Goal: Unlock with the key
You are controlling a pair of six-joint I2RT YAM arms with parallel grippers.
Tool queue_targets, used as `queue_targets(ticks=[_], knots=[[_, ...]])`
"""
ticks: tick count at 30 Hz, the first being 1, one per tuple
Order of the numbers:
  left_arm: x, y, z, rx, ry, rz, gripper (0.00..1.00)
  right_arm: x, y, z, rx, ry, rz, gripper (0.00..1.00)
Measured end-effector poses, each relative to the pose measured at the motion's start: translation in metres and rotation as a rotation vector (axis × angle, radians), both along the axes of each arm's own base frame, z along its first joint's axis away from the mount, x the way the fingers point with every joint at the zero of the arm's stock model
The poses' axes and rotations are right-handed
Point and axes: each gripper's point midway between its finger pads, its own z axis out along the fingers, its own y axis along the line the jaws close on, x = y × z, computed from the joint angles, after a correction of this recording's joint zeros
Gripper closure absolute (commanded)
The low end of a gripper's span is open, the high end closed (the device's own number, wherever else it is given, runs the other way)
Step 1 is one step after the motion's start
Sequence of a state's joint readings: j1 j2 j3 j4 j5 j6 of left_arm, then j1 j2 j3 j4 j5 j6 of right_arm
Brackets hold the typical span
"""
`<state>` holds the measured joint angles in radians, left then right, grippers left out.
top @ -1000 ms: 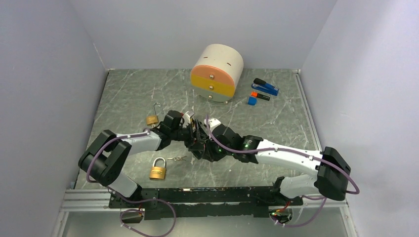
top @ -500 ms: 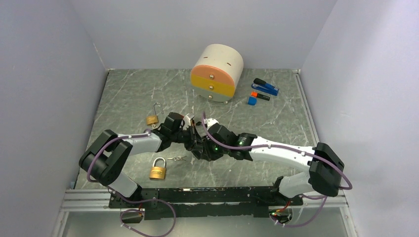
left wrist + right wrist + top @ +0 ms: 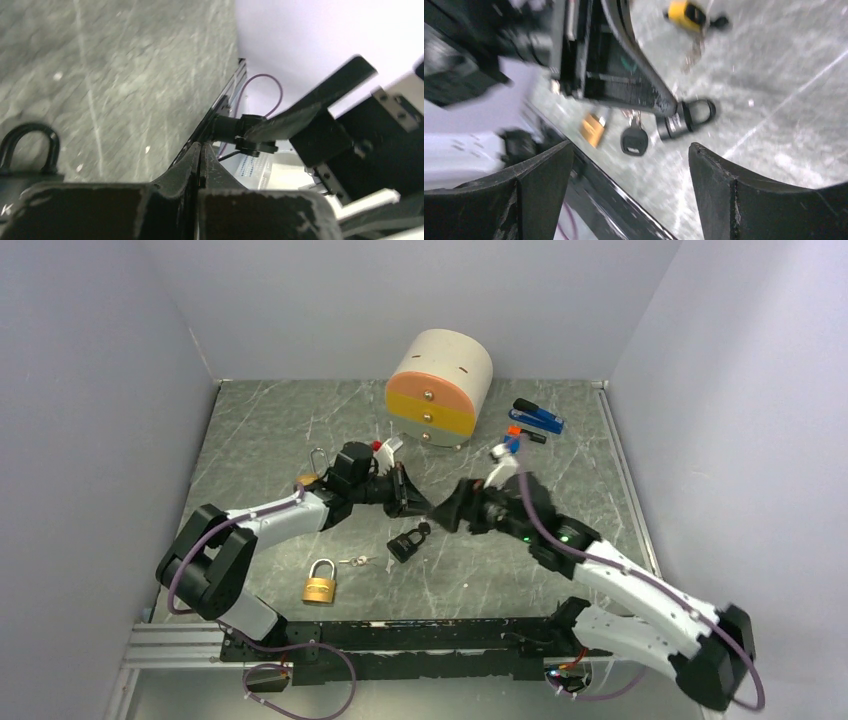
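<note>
A black padlock (image 3: 402, 546) lies on the table between the two arms, also in the right wrist view (image 3: 684, 119). My left gripper (image 3: 420, 508) hovers just behind the lock, fingers (image 3: 182, 170) pressed together with a black-headed key hanging from their tips. My right gripper (image 3: 447, 512) faces it from the right, jaws wide apart and empty (image 3: 630, 146). The lock's shackle (image 3: 30, 142) shows at the left wrist view's left edge.
A brass padlock (image 3: 319, 583) with small keys (image 3: 357, 561) lies front left. Another brass padlock (image 3: 308, 480), shackle raised, sits beside the left arm. A round drawer unit (image 3: 438, 388) stands at the back, with a blue stapler (image 3: 540, 418) and small orange and blue blocks (image 3: 512, 437) to its right.
The right gripper opened and rose, moving toward the back of the table. The black padlock, earlier between both grippers, now lies on the table. The left gripper shut and moved slightly back.
</note>
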<state>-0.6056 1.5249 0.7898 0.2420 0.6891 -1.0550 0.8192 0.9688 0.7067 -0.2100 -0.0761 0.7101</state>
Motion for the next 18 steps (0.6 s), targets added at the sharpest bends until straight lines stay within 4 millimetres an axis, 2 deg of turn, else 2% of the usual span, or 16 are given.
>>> queue_targets(ticks=[3, 6, 12, 18], knots=[[0.011, -0.009, 0.027, -0.067, -0.073, -0.005, 0.97, 0.020, -0.022, 0.041, 0.191, -0.059, -0.096, 0.13], [0.017, -0.016, 0.054, -0.143, -0.139, -0.012, 0.97, 0.024, -0.034, 0.066, 0.334, -0.094, -0.120, 0.14], [0.020, -0.022, 0.099, -0.271, -0.236, -0.019, 0.97, 0.020, -0.038, 0.077, 0.438, -0.051, -0.136, 0.15], [0.018, -0.022, 0.130, -0.373, -0.275, -0.021, 0.97, 0.018, -0.032, 0.081, 0.448, -0.035, -0.098, 0.15]])
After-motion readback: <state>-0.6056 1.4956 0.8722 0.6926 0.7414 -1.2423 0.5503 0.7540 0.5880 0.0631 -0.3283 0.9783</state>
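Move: The left fingers are already shut on the key, whose black head hangs about 2 cm below the left hand point. The black padlock lies some 14 cm below that hand, about 3 cm back and 4 cm to its left; the yellow padlock is roughly 11 cm ahead of it, 10 cm to its left and as far down. From the empty, open right hand the key is about 3 cm to the left, 2 cm ahead and 5 cm below. Straight up, mostly, goes the left hand with the key, climbing about 13 cm away from the black padlock, drifting slightly forward and right, while its down-slanted fingers tip up some 20 degrees to nearly level. The right hand, wide open, rises about 8 cm with a little shift right, rolls its fingers towards level, then all but stops, facing the held key. ##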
